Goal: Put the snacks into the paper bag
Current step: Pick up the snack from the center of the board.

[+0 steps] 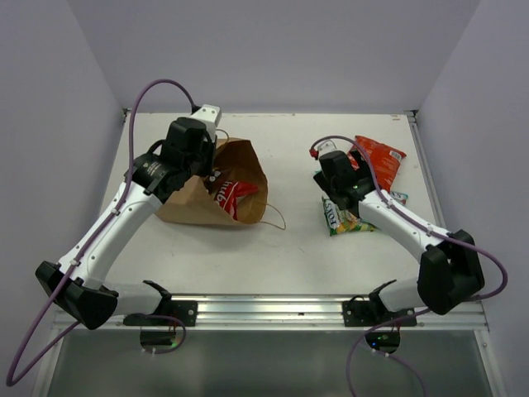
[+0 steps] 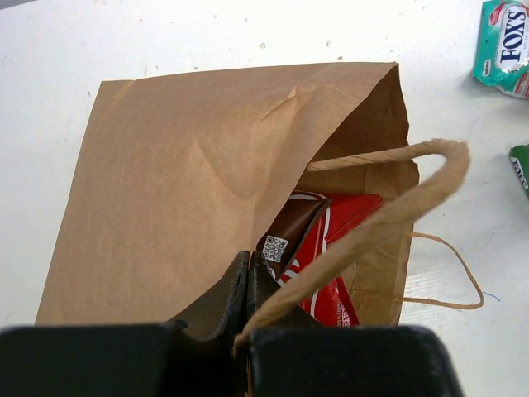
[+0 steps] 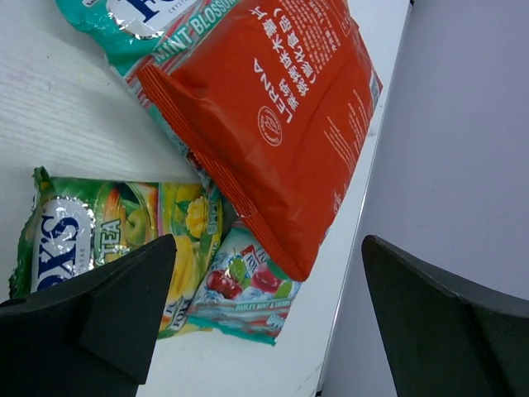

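Observation:
The brown paper bag (image 1: 244, 161) lies on its side at the left, mouth toward the middle of the table. My left gripper (image 1: 201, 171) is shut on the bag's upper rim by one twisted handle (image 2: 388, 219), holding the mouth open (image 2: 248, 273). Inside the paper bag (image 2: 190, 165) lie a red-white packet (image 2: 343, 236) and a brown one (image 2: 289, 225). At the right, my right gripper (image 1: 335, 178) hangs open above the loose snacks, touching none (image 3: 269, 281). A red-orange bag (image 3: 273, 107) overlaps a green candy bag (image 3: 107, 223) and a small teal packet (image 3: 248, 289).
Another teal packet (image 3: 124, 21) pokes out behind the red-orange bag. The snacks lie close to the table's right edge (image 3: 343, 273), with the grey wall (image 3: 463, 124) beside it. The bag's second handle (image 1: 277, 217) trails on the table. A metal rail (image 1: 264, 308) runs along the front.

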{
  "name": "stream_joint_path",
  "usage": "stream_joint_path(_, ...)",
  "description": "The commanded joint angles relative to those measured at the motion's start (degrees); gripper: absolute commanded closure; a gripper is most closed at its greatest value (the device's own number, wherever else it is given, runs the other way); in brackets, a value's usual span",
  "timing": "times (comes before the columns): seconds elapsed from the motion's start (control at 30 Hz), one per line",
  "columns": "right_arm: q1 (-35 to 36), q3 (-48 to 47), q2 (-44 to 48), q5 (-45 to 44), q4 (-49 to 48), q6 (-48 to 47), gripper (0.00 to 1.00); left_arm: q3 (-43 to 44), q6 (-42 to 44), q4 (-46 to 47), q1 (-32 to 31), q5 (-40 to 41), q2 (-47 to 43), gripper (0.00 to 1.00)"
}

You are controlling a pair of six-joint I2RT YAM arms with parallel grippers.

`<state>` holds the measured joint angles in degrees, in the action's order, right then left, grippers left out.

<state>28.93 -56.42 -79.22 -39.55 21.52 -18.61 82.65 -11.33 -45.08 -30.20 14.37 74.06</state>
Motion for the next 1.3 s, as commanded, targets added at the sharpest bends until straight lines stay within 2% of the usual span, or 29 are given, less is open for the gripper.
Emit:
stream_joint_path(0.0, -1.4, -0.3, -3.9, -1.2, -7.2, -7.1, 0.01, 0.4, 1.1, -0.2, 0.0, 0.9, -0.7, 1.00)
stream_joint_path(0.13, -4.1, -2.3, -6.4, 3.1, -7.0, -10.2, 0.02, 0.0, 1.3, -0.4, 0.0, 1.0, -0.7, 1.00)
stream_joint_path(0.33, -5.2, -3.2, -12.1, 2.6, -7.1, -16.2, 0.01, -0.7, 1.7, -0.4, 0.0, 0.7, -0.8, 1.00)
stream_joint_path(0.67, -7.4, -4.3, -20.6, -5.4, -10.6, -20.2, 0.02, -1.9, 1.8, -0.3, 0.0, -0.8, -1.7, 1.00)
stream_joint_path(0.83, -7.8, -3.0, -22.9, -9.4, -16.2, -23.2, 0.06, -2.3, 2.0, -0.4, 0.1, -0.6, -2.3, 1.00)
stream_joint_path(1.0, -8.2, -3.9, -25.4, -9.7, -19.4, -24.6, 0.11, -2.8, 2.2, -0.3, 0.0, -0.6, -2.7, 1.00)
stream_joint_path(1.13, -8.3, -4.7, -26.9, -10.6, -20.4, -24.6, 0.26, -2.6, 2.0, -0.3, 0.0, -1.0, -2.7, 1.00)
stream_joint_path(1.23, -8.3, -5.4, -27.0, -11.2, -20.6, -24.4, 0.44, -2.4, 1.8, -0.6, 0.0, -0.7, -2.8, 1.00)
stream_joint_path(1.27, -8.3, -5.6, -26.8, -11.2, -20.6, -24.3, 0.58, -2.5, 1.8, -0.5, 0.0, -0.7, -2.8, 1.00)
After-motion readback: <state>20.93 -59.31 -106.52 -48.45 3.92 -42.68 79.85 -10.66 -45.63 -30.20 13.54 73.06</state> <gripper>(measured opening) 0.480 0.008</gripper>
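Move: The red snack's middle lies about 11 cm ahead of the open right hand, 7 cm to its right and 10 cm below. On the table, the mint pack is some 10 cm ahead and 4 cm left; the fruit tea pack is 3 cm back, 1 cm left; the cherry pack is 3 cm back, 10 cm right. From the left hand, the red snack is roughly 13 cm ahead, 47 cm right and 22 cm lower. Right hand sinks about 9 cm, going forward and right, rolls some 25 degrees, half-closes around the red snack's near end. ##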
